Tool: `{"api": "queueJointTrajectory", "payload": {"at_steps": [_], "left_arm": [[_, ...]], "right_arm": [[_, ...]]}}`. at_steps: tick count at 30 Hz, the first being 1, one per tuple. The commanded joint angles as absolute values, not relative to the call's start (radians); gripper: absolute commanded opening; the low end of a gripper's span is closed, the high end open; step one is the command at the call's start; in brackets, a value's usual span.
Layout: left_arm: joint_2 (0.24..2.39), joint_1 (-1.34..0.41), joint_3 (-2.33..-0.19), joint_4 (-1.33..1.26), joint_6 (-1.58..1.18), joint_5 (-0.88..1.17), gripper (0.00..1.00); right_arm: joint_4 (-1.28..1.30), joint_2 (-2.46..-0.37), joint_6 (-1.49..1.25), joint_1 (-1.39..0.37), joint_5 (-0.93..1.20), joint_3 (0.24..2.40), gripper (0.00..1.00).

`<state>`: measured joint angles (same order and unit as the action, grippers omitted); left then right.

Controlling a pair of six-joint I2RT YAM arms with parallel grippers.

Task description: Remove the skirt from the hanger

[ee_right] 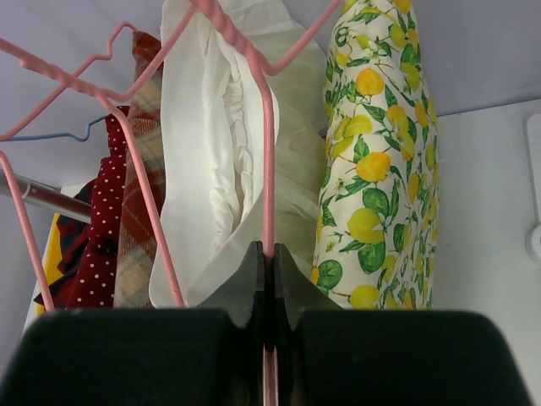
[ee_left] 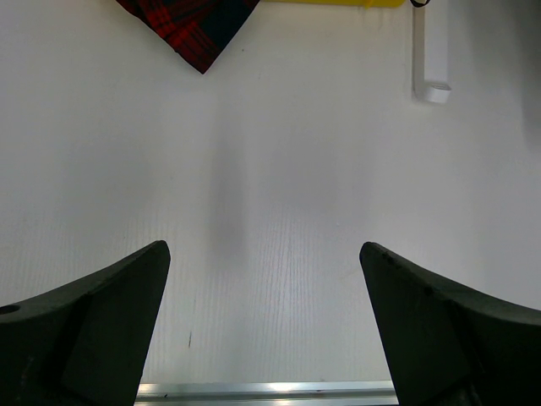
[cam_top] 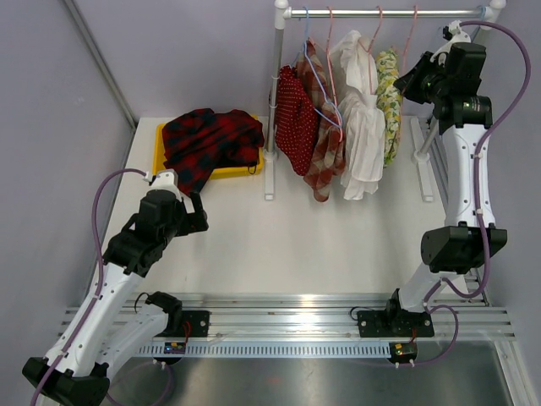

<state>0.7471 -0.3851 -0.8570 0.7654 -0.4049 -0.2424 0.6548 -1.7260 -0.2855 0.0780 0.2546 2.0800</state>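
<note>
The lemon-print skirt (cam_top: 390, 101) hangs at the right end of the rail on a pink wire hanger (cam_top: 412, 34). My right gripper (cam_top: 416, 80) is up beside it, to its right. In the right wrist view the gripper (ee_right: 270, 254) is shut on a thin pink hanger wire (ee_right: 268, 169), with the skirt (ee_right: 376, 169) just right of the wire and a white garment (ee_right: 211, 152) just left of it. My left gripper (cam_top: 199, 211) hovers low over the table, open, and its view shows nothing between its fingers (ee_left: 101, 313).
The rail (cam_top: 380, 13) also carries a white garment (cam_top: 359, 127), a plaid one (cam_top: 325, 152) and a red dotted one (cam_top: 296, 118) on other hangers. A yellow tray (cam_top: 161, 156) at the back left holds red plaid cloth (cam_top: 211, 139). The rack's white foot (ee_left: 431, 59) rests on the table.
</note>
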Motion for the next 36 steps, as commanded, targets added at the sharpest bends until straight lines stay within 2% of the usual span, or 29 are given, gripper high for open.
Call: {"api": "queueJointTrajectory", "payload": {"at_steps": [1,6,9,11,16,19,22,26,31,36], "left_arm": [[0.739,-0.39,-0.85,0.73,-0.411,-0.244,0.99],[0.742,-0.39,-0.851,0.732,-0.408,-0.242,0.99],[0.732,-0.39,-0.857,0.726,-0.405,-0.247,0.99],[0.73,-0.39,-0.865,0.715,-0.388,-0.224,0.99],[0.808,-0.461,-0.978,0.611,-0.386,-0.126,0.99],[0.953,-0.74,-1.145,0.526,-0.361,-0.216,0.99],[1.099,-0.938,-1.35,0.459,-0.264,-0.235,0.99],[1.252,-1.04,-1.416,0.226,-0.189,-0.045,0.99],[1.391,-1.064,-1.431,-0.03,-0.267,0.194,0.99],[1.483,-1.114,-1.439,-0.147,-0.282,0.27,0.99]], "right_arm": [[0.644,-1.697,-0.272,0.072,0.232,2.186,0.0],[0.735,-1.73,-0.244,0.074,0.173,2.397,0.0],[0.749,-1.681,-0.248,0.074,0.153,2.39,0.0],[0.753,-1.637,-0.247,0.072,0.134,2.346,0.0],[0.74,-1.415,-0.259,0.074,0.098,2.068,0.0],[0.745,-1.287,-0.262,0.072,0.101,1.927,0.0],[0.773,-1.191,-0.279,0.074,0.074,1.852,0.0],[0.821,-1.088,-0.347,0.074,0.165,1.793,0.0],[0.856,-0.964,-0.449,0.072,0.287,1.724,0.0],[0.737,-0.841,-0.508,0.037,0.517,1.612,0.0]]}}
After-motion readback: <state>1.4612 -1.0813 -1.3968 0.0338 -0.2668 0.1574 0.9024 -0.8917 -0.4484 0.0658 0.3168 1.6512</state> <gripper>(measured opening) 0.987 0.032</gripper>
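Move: Straight out from the right hand, which already pinches the pink hanger's near side, the lemon skirt's middle hangs about 6 cm ahead and 14 cm below, with the rail 9 cm ahead and 15 cm up. The white garment is 7 cm left of the skirt, the brown plaid one about 16 cm left, both level with it in reach and height. From the open left hand the skirt lies some 32 cm ahead, 50 cm right and 7 cm higher. Lifting the pinched pink hanger about 8 cm to clear the rail, the right hand then draws it back some 27 cm, sinking a little and drifting left late on, grip kept. The left hand waits, then sweeps about 38 cm right and 16 cm up towards the lemon skirt, fingers open, swinging about 60 degrees clockwise. ##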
